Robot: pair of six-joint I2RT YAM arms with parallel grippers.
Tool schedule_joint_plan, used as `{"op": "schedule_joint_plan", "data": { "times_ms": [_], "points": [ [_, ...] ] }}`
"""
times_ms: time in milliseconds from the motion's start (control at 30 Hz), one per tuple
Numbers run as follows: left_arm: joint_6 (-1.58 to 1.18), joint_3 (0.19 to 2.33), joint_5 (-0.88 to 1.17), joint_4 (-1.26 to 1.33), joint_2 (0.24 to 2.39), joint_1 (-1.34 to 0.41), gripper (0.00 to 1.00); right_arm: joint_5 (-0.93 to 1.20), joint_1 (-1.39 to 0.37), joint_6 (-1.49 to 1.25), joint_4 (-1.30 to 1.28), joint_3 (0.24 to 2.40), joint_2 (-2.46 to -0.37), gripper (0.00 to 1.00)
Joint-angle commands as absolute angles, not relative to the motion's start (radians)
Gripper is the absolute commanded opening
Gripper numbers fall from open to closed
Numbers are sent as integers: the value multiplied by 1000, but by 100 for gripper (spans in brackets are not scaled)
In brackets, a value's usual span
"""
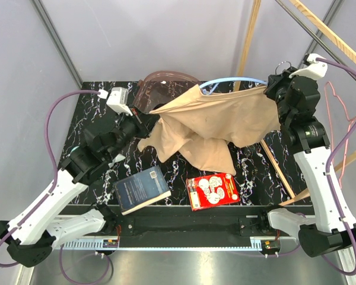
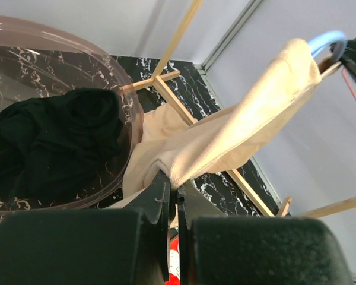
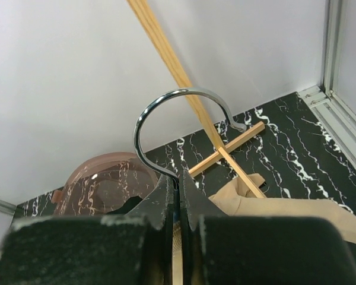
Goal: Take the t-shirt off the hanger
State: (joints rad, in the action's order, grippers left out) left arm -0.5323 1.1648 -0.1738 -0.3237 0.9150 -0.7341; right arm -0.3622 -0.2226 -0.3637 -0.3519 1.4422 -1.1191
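Observation:
A beige t-shirt (image 1: 219,122) hangs stretched between my two grippers above the black marble table (image 1: 255,172). It still drapes over a light blue hanger (image 1: 231,81), whose chrome hook (image 3: 166,113) rises from my right gripper. My right gripper (image 3: 178,184) is shut on the hook's base, held high at the back right (image 1: 277,89). My left gripper (image 2: 177,189) is shut on the shirt's edge (image 2: 237,136), at the left (image 1: 143,122). The hanger's blue end (image 2: 326,41) pokes out of the shirt in the left wrist view.
A clear pink tub (image 2: 59,71) with dark clothes (image 2: 53,142) stands at the back left. A blue book (image 1: 141,189) and a red packet (image 1: 212,190) lie near the front. A wooden rack (image 1: 279,166) stands at the right, and a pink hanger (image 1: 338,113) hangs beyond it.

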Motion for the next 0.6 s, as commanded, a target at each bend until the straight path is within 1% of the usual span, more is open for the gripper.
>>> {"op": "schedule_joint_plan", "data": {
  "times_ms": [0, 200, 267, 300, 433, 533, 567],
  "points": [
    [-557, 1151, -261, -299, 919, -730, 0, -489, -212, -432, -348, 1529, -1126, 0],
    [-613, 1085, -344, -316, 888, -730, 0, -508, -212, -459, -362, 1543, -1126, 0],
    [-621, 1075, -315, -278, 910, -730, 0, -499, -212, -471, -364, 1549, -1131, 0],
    [-620, 1084, -277, -270, 925, -730, 0, -489, -213, -475, -364, 1552, -1132, 0],
    [-621, 1135, -236, -264, 1014, -730, 0, -463, -212, -499, -377, 1577, -1138, 0],
    [-617, 1167, -187, -201, 1071, -730, 0, -422, -212, -514, -385, 1594, -1137, 0],
    [-612, 1190, -163, -192, 1124, -730, 0, -382, -212, -534, -390, 1598, -1137, 0]
  ]
}}
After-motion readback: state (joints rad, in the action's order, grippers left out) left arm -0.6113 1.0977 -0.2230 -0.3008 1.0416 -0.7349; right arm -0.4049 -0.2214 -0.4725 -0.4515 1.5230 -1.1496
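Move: The beige t-shirt hangs stretched between the hands: its corner is still in the left fingers, while the right fingers still grip the blue hanger's neck. From the left hand, the hanger's left end is about 17 cm right, 10 cm ahead and slightly higher; the bin is some 25 cm ahead, 3 cm right and 28 cm below. The red box lies roughly 23 cm right, 8 cm back, 37 cm down. From the right hand, that hanger end is about 23 cm left, level ahead. The beige t-shirt's held corner is drawn down about 6.5 cm by the left hand, which keeps its pinch and eases some 3 cm forward, bending right near the end, towards the bin and lower against the hanger's left end. Its fingers tip down roughly 10 degrees. The right hand holds the hanger's neck almost in place, rolling it about 5 degrees. ##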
